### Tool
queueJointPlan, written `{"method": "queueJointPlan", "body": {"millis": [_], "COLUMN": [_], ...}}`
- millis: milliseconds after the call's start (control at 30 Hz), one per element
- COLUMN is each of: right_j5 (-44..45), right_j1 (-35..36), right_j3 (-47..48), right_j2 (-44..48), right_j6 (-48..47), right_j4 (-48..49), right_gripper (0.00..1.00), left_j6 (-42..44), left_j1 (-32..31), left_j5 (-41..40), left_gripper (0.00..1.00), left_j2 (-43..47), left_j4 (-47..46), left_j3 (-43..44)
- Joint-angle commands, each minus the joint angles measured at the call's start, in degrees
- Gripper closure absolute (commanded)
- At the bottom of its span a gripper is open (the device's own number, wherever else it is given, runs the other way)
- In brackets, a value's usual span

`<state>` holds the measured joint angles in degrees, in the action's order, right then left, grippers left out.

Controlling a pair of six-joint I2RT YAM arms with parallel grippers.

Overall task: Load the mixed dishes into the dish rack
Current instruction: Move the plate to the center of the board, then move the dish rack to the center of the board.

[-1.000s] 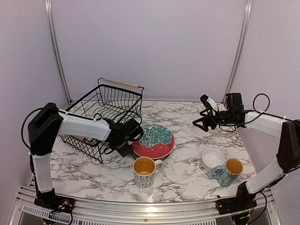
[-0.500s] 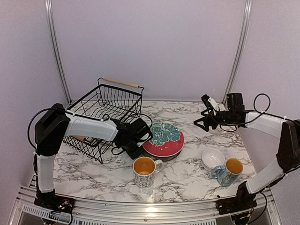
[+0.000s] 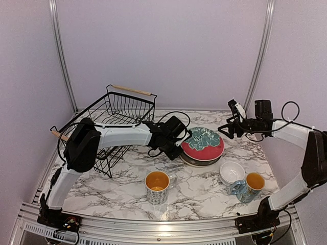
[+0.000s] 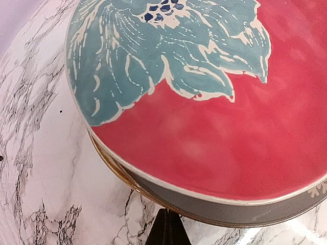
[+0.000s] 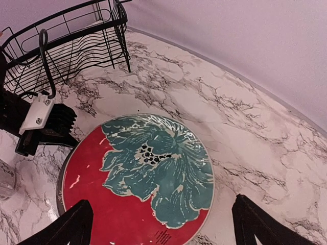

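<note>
The red plate with the teal leaf [image 3: 203, 143] lies on top of a dark grey plate [image 3: 196, 160] at the middle right of the table. My left gripper [image 3: 180, 145] is shut, and its tip [image 4: 168, 230] presses against the stack's left edge, below the grey rim [image 4: 230, 208]. My right gripper [image 3: 228, 130] hangs open above the stack's far right side, its fingers wide on either side of the red plate [image 5: 148, 173] in the right wrist view. The dish rack [image 3: 115, 109] stands at the back left.
An orange-lined mug [image 3: 157, 186] stands in front of the stack. White bowls [image 3: 232, 172] and a second mug [image 3: 249, 186] sit at the front right. The left arm stretches across the front of the rack [image 5: 66, 46]. Walls close the back and sides.
My shut left gripper has pushed the plate stack to the right, away from the rack, until it lies under the right gripper. The right gripper has shifted slightly right.
</note>
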<state>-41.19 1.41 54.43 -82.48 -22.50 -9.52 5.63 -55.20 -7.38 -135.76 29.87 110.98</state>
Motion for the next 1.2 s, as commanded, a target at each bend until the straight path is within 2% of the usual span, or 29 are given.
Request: {"method": "queueJointPlan", "body": {"millis": [0,200,367,467,600,700,733,800,867,933,1167], "right_j5": [-0.9,-0.6,-0.8,-1.2,-1.7,-2.3,-2.6,-3.0,-3.2,-3.3,-3.8], "right_j1": [-0.7,-0.7,-0.8,-0.7,-0.7,-0.8,-0.8,-0.7,-0.7,-0.7,-0.7], "right_j3": [2.0,2.0,2.0,2.2,2.6,2.6,2.7,3.0,3.2,3.2,3.2], "right_j2": [1.3,1.1,1.1,1.1,0.8,0.9,0.8,0.6,0.5,0.5,0.7], "right_j6": [1.1,1.0,0.7,0.4,-0.1,-0.3,-0.5,-0.7,-1.0,-1.1,-1.2], "right_j4": [-0.2,-0.2,-0.4,-0.7,-1.7,-1.9,-2.0,-2.6,-3.1,-3.1,-3.2], "right_gripper": [0.07,0.07,0.07,0.07,0.07,0.07,0.07,0.07,0.08,0.07,0.07], "left_j6": [0.5,-0.8,0.4,0.9,0.5,2.2,2.8,3.9,4.5,3.3,-1.9], "left_j1": [-0.8,-1.2,-0.9,-1.0,-1.7,-2.2,-2.2,-2.2,-2.2,-2.2,-2.2], "left_j5": [4.0,5.6,0.3,-0.5,-1.6,-2.0,-3.0,-6.2,-13.7,-18.7,-17.7], "left_gripper": [1.0,1.0,0.97,0.85,0.59,0.4,0.34,0.19,0.13,0.12,0.12], "left_j2": [-5.0,-7.9,-1.8,7.0,21.5,30.3,34.0,43.8,49.9,53.3,58.5], "left_j4": [-3.5,-4.9,1.6,4.9,12.0,21.4,22.7,19.6,21.2,26.2,36.2], "left_j3": [9.1,14.2,11.8,6.5,1.0,-0.7,-3.1,-13.9,-18.7,-21.2,-31.4]}}
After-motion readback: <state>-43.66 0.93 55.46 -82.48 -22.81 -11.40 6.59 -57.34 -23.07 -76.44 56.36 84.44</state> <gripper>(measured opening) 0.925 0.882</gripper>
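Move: The shut left fingertips are at the near-left rim of the plate stack, whose middle lies about 12 cm to the right and 4 cm ahead, at nearly their height. From that hand the white bowls are some 26 cm right and 9 cm back, the orange mug 8 cm left and 20 cm back, and the dish rack's middle roughly 32 cm left and 13 cm ahead. From the idle right hand, the plate is about 7 cm left, 3 cm ahead and 13 cm below. With its fingers still shut against the lower plate's rim, the left hand goes on pushing the stacked plates to the right, about 4.5 cm and slightly forward, before it stops and comes away from the rim. It then swings back and left, away from the plates, climbing steeply by nearly 30 cm and sinking some 6 cm at the end, its fingers opening wide and its wrist tipping up part-way through, until it hangs above the near-right corner of the dish rack, about 27 cm left of where the push ended. ##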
